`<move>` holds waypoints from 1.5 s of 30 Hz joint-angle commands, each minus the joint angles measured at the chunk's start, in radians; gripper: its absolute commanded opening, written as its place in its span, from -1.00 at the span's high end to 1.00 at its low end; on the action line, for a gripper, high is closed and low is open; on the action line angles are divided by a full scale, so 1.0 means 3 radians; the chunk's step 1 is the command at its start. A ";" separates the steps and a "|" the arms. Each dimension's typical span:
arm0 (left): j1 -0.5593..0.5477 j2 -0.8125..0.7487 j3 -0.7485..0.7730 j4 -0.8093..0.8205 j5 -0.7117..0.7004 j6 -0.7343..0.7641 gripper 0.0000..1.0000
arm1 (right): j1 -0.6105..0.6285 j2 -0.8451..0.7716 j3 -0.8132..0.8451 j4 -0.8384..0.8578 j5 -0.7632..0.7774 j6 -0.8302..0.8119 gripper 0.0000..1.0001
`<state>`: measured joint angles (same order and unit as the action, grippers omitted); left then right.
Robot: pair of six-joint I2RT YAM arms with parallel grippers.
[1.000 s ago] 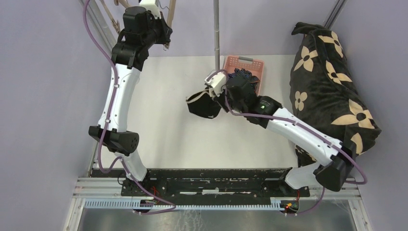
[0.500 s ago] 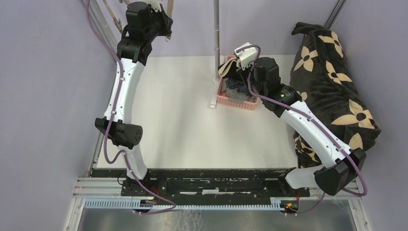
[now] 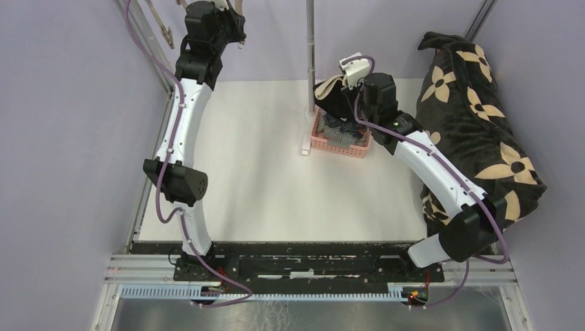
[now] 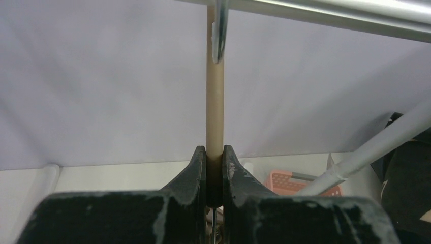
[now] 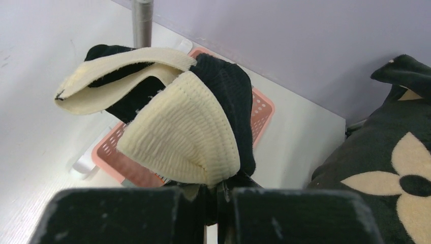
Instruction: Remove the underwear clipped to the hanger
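Black underwear (image 5: pixel 228 91) with a cream ribbed waistband (image 5: pixel 178 127) hangs bunched from my right gripper (image 5: pixel 223 190), which is shut on it. In the top view that gripper (image 3: pixel 339 96) holds the underwear (image 3: pixel 328 91) just above the back of the pink basket (image 3: pixel 359 145). A navy striped piece (image 3: pixel 338 127) lies inside the basket. My left gripper (image 4: pixel 214 162) is shut on the hanger's tan bar (image 4: pixel 214 101), high at the back left. In the top view the left gripper (image 3: pixel 231 17) partly hides the hanger (image 3: pixel 239 5).
A metal pole (image 3: pixel 310 55) rises just left of the basket, its base (image 3: pixel 305 147) on the white table. A large black flower-print blanket (image 3: pixel 476 117) is heaped along the right side. A metal rail (image 4: pixel 330 10) crosses above the hanger, and clip strips (image 3: pixel 160 26) hang at the back left.
My right gripper has carried the black underwear from the table's middle back and right to above the pink basket. The left arm has stretched slightly farther back, still holding the hanger.
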<state>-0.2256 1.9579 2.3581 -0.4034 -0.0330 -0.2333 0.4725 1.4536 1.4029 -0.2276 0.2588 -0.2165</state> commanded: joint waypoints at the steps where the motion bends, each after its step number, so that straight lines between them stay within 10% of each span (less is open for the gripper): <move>1: 0.0105 0.0131 0.0169 0.0401 -0.0060 -0.0243 0.95 | -0.0124 0.0053 0.0081 0.0532 0.0000 -0.0005 0.99; 12: 0.0241 0.0339 0.0193 0.0363 0.0182 -0.0346 0.92 | -0.0391 0.0432 0.0166 0.0472 -0.0354 0.0246 0.99; 27: 0.0263 0.0237 0.0129 0.0563 0.0318 -0.0383 0.34 | -0.0460 0.0817 0.0158 0.0522 -0.0517 0.0407 0.99; 45: 0.0259 -0.0835 -0.1295 0.0883 0.0319 -0.0259 -0.09 | -0.0569 0.1137 0.0140 0.0516 -0.0635 0.0620 0.99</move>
<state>-0.1497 1.8088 2.0174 -0.2085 0.0570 -0.3244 0.3141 1.7931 1.4231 -0.1204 0.0715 -0.0639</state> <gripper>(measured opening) 0.529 0.053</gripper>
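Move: The left hand still holds the near end of the empty hanger. The rail it is being taken to crosses about 15 cm ahead and 11 cm higher, and another empty hanger hangs some 18 cm to the left and 10 cm farther out. For the right hand, holding the black underwear, the basket's middle is about 11 cm ahead, 3 cm left and 26 cm below. The rack pole stands 13 cm left and 12 ahead, the flowered blanket some 35 cm right and 5 ahead. The left fingers let go of the hanger's end: they carry it about 4 cm forward, a little left and down at the rail, pause there and open, then draw straight back some 5 cm, leaving the hanger between the parted tips. The right hand keeps its pinch on the black underwear, easing forward 7 cm and sinking some 13 cm towards the basket as its fingers tip about 15 degrees further down. ##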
